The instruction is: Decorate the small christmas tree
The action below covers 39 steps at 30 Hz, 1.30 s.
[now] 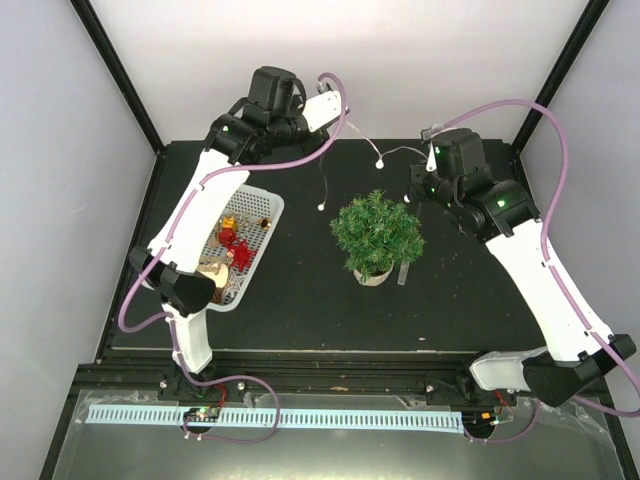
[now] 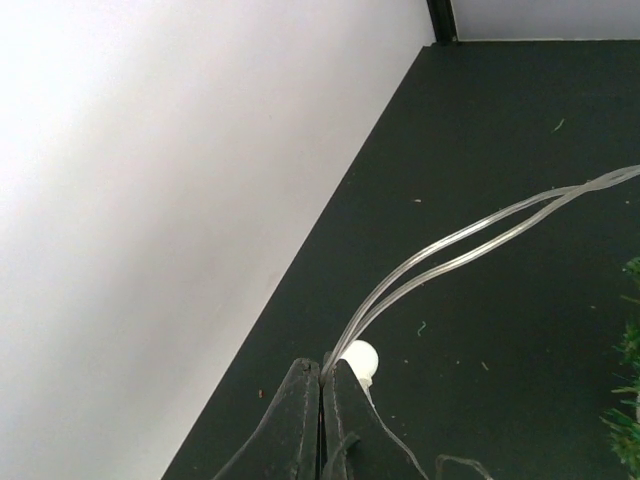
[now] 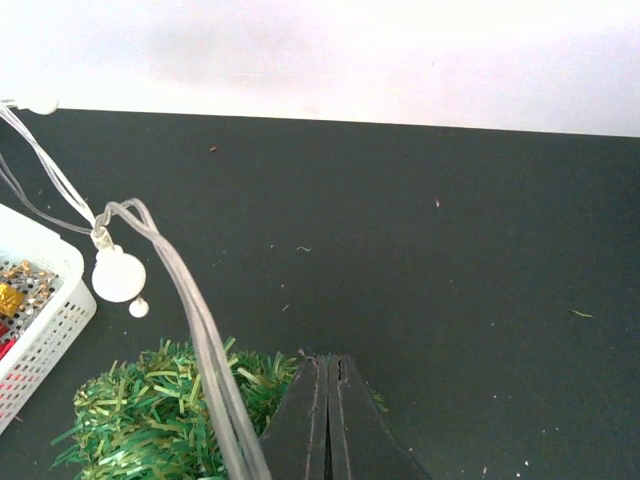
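The small christmas tree (image 1: 376,233), bushy green in a whitish pot, stands at the middle of the black table. A clear-wired string of lights (image 1: 362,140) hangs between my two grippers behind the tree. My left gripper (image 1: 338,112) (image 2: 322,372) is shut on the wire, with a white bulb (image 2: 358,358) right at its tips. My right gripper (image 1: 432,152) (image 3: 326,362) is shut above the tree's (image 3: 150,420) far side. The wire (image 3: 195,320) runs past its left finger; none shows between the tips. Another bulb (image 3: 118,277) dangles over the table.
A white mesh basket (image 1: 262,200) of red and gold ornaments sits left of the tree, under the left arm. White walls close the table's back and sides, and black posts stand at the back corners. A bulb (image 1: 321,207) hangs low between basket and tree.
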Available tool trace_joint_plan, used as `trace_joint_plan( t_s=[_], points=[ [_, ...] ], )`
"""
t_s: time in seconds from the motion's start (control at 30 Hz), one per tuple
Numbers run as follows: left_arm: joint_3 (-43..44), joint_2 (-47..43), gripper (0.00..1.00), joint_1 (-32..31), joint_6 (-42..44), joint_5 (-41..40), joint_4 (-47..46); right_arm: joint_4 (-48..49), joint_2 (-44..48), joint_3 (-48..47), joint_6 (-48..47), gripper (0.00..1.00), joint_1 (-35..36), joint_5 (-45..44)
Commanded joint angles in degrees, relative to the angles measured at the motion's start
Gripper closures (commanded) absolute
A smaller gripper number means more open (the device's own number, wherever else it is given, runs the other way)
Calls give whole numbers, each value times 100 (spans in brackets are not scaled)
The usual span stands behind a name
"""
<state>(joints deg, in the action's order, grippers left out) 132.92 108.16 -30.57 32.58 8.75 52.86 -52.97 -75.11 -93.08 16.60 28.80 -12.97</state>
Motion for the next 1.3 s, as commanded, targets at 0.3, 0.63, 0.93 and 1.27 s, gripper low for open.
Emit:
trace_joint_plan(
  t_s=[0.3,0.63,0.93,1.27],
  points=[
    [305,644,98,-37,188,-423,-628,361,-324,-288,144,99,-420,511],
    [305,1070,98,-10,155,-467,-616,560,-309,-57,493,99,-659,593],
    [359,1270,98,-51,156,-340,-628,752,-197,387,681,99,-893,812],
    [353,1479,98,-9,278,-377,-186,1085,-458,460,917,99,-1063,1189]
  ],
)
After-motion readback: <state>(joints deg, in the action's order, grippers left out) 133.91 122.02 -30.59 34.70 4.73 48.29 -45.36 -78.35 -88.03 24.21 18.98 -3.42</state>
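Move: The tree, the thing the held light string is for, stands about 20 cm back and 12 cm to the right of the left hand, its middle some 28 cm lower; from the right hand it is about 11 cm back, 8 cm left and 24 cm down. The string's clear battery box is beside the pot, roughly 8 cm back from the right hand, level with it sideways and 31 cm below. The basket lies about 11 cm back and 29 cm left of the left hand, 37 cm down. Down and outward beyond the tree, the left hand carries its end of the light string, sinking about 10 cm while going some 6 cm forward and slightly right. The right hand eases forward about 4 cm, then also sinks and shifts right, its left side rolling up some 10 degrees. Both keep their fingers shut on the string, held between them on the tree's far side. ##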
